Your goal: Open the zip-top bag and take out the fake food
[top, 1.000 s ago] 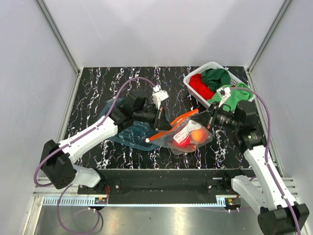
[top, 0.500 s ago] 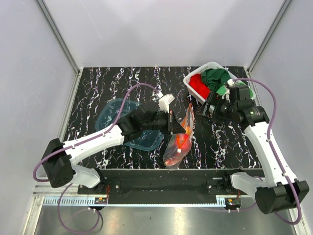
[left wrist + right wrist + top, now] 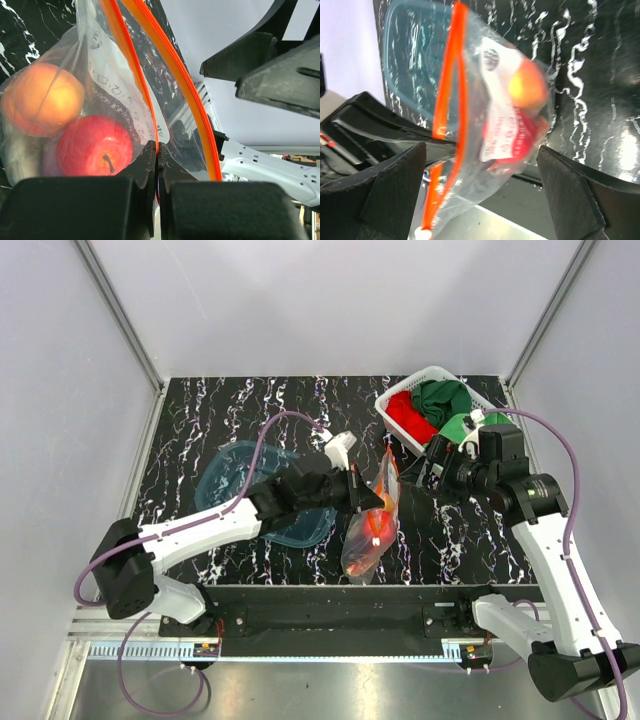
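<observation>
The zip-top bag [image 3: 368,540] hangs upright over the table's front part, its orange strip [image 3: 186,85] parted into two lines at the top. My left gripper [image 3: 362,497] is shut on one side of that strip [image 3: 157,146]. The fake food lies in the bag's bottom: a red apple [image 3: 95,145] and an orange-peach fruit [image 3: 42,100]. My right gripper [image 3: 430,468] is open just right of the bag and holds nothing. In the right wrist view the bag [image 3: 490,100] hangs between its wide-apart fingers [image 3: 395,185] without touching them.
A translucent blue tub [image 3: 235,465] lies on the black marbled table under my left arm. A white basket [image 3: 400,388] with red and green cloths stands at the back right, just behind my right wrist.
My right gripper has let go of the bag, opened wide and drawn back to the right. My left gripper has carried the bag right, and it now hangs upright instead of lying stretched out.
</observation>
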`<state>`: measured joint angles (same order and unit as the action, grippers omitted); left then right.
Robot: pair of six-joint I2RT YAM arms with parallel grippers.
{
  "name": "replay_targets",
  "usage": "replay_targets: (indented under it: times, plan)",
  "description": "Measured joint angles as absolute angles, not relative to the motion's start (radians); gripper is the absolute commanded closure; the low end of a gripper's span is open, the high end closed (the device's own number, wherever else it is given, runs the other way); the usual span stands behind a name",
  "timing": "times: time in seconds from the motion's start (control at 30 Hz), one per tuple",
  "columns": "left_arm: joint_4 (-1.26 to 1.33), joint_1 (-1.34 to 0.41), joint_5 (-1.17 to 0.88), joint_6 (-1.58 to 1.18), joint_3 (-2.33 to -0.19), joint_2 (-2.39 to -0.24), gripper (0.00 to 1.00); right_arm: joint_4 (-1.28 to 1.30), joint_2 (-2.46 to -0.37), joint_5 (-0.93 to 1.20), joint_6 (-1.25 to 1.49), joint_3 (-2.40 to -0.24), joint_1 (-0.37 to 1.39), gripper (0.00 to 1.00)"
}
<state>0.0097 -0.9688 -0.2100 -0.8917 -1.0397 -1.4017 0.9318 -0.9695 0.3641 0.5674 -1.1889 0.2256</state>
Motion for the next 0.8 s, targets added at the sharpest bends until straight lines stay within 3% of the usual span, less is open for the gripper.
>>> replay_targets:
  times: [0.1, 0.23, 0.33, 0.43, 0.47, 0.57, 0.67, 0.8]
  plan:
    - [0.013, -0.979, -0.206, -0.892, -1.042, -1.416, 1.00, 0.921, -0.979, 0.380, 0.574, -1.180, 0.237, 0.09]
    - [0.019, -0.987, -0.202, -0.896, -1.045, -1.423, 1.00, 0.896, -0.978, 0.398, 0.582, -1.135, 0.246, 0.32]
    - [0.020, -0.987, -0.199, -0.896, -1.053, -1.423, 1.00, 0.886, -0.976, 0.415, 0.588, -1.077, 0.251, 0.34]
    - [0.025, -0.987, -0.195, -0.897, -1.055, -1.423, 1.00, 0.884, -0.963, 0.416, 0.594, -1.029, 0.252, 0.48]
    - [0.025, -0.987, -0.194, -0.898, -1.055, -1.424, 1.00, 0.883, -0.958, 0.422, 0.597, -1.019, 0.252, 0.65]
    - [0.026, -0.989, -0.193, -0.899, -1.055, -1.424, 1.00, 0.871, -0.945, 0.437, 0.607, -1.007, 0.253, 0.92]
    - [0.027, -0.989, -0.191, -0.899, -1.055, -1.424, 1.00, 0.865, -0.938, 0.426, 0.595, -1.008, 0.254, 1.00]
    - [0.015, -0.989, -0.167, -0.881, -1.054, -1.419, 1.00, 0.912, -0.938, 0.361, 0.556, -1.056, 0.255, 1.00]
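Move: The bag's free orange zip lip hangs about 2 cm back, 3 cm left and 4 cm below the wide-open right hand. The red apple in the bag is roughly 5 cm back, 6 cm left and 10 cm below that hand. The peach is level with it front to back, 6 cm left and 13 cm down, and the white basket some 18 cm ahead, 11 cm right and 20 cm down. From the left hand, the free lip is about 1 cm ahead, 4 cm right and 1 cm lower. The right fingers close from wide open and pinch the free zip lip opposite the left hand's grip, after the hand has sunk about 5 cm and eased back some 2 cm towards the bag mouth; it then rises about a centimetre. The left hand stays practically still and keeps its pinch on the other lip. ##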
